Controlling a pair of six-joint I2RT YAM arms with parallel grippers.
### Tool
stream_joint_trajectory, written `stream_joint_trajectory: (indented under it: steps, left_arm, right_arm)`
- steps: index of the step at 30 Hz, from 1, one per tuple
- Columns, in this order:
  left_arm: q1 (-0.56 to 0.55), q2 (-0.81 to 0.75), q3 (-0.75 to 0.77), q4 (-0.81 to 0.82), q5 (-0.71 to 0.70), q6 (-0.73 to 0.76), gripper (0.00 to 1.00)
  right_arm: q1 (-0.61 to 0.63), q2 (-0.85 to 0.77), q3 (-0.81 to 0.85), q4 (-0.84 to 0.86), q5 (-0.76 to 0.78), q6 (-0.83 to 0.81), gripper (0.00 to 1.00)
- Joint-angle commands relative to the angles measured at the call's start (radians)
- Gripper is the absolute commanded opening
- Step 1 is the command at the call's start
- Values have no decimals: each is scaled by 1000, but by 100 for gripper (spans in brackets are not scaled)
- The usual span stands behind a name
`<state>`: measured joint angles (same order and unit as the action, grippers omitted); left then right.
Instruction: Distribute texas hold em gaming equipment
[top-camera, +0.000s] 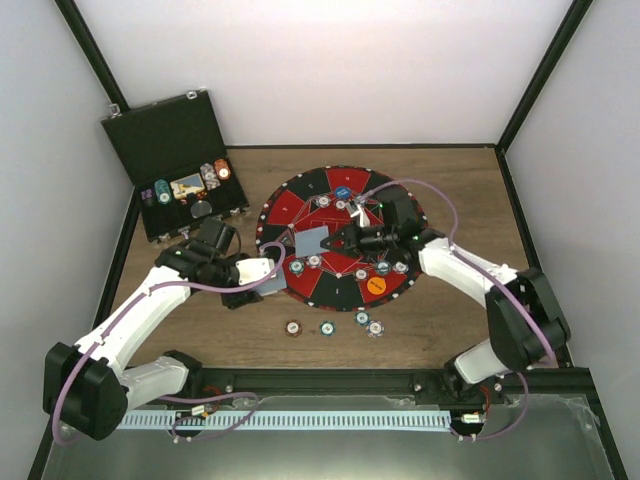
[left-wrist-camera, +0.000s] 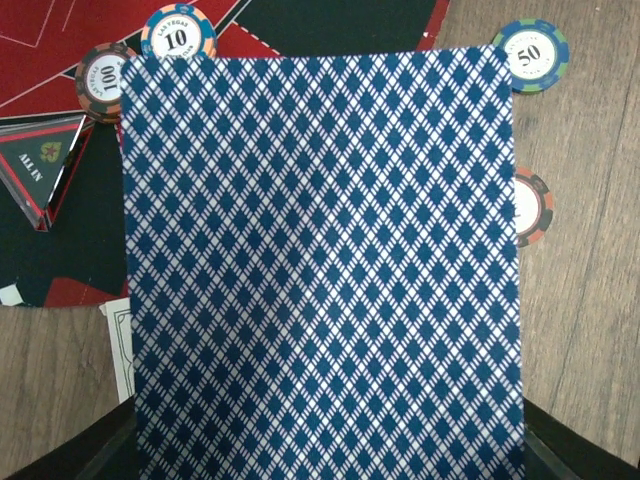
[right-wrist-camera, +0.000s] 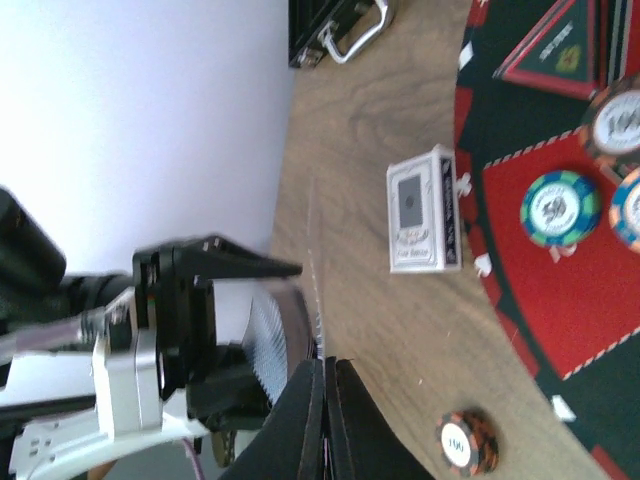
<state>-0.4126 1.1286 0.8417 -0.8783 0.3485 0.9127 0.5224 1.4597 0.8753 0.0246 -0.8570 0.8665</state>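
My left gripper (top-camera: 262, 277) is shut on a deck of blue-backed playing cards (left-wrist-camera: 320, 270) at the mat's left edge; the deck fills the left wrist view and hides the fingers. My right gripper (right-wrist-camera: 327, 365) is shut on the edge of a single card (top-camera: 311, 241), held over the round red-and-black mat (top-camera: 290, 205) and seen edge-on as a thin line (right-wrist-camera: 319, 290). Poker chips lie on the mat, among them a 10 chip (left-wrist-camera: 178, 35), a 100 chip (left-wrist-camera: 103, 80) and a 50 chip (right-wrist-camera: 560, 207). An orange disc (top-camera: 375, 285) and a blue disc (top-camera: 342, 192) also sit on the mat.
An open black case (top-camera: 165, 165) with chips stands at the back left. Several chips (top-camera: 327, 327) lie on the wood in front of the mat. A white card box (right-wrist-camera: 425, 210) rests beside the mat's left rim. A clear triangular all-in marker (left-wrist-camera: 40, 165) is on the mat.
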Motion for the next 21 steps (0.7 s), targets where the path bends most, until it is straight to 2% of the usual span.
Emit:
stream_joint_trajectory:
  steps: [1,13,16,21]
  left_arm:
    - [5,-18,39,-32,34,-9,13]
    - [8,-67,121,-145,46,-42,14]
    - [8,-78,129,-160,49,-51,14]
    - [8,-90,130,-166,54,-59,14]
  right_arm:
    - [-25,129,156,-100,-26,-126,1]
    - [32,713,700,-189,-8,-174,1]
    - [56,804,805,-215,4,-172,1]
    - [71,889,888,-256,21,-176,3]
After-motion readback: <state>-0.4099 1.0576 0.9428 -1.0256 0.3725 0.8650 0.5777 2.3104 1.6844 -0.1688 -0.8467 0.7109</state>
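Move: The right hand holds a card; the place it is taken to, the mat's left edge, lies about 17 cm ahead, 17 cm left and 17 cm below. The all-in triangle is roughly 15 cm ahead and 14 cm left of this hand, the blue-green chip 8 cm ahead and 11 cm left, both about as low. From the left hand, that edge spot is some 23 cm ahead, 4 cm right and 11 cm lower. Right hand, still pinching the card, sweeps 13 cm forward, then left and down towards the mat's left edge; left rises 4 cm. ##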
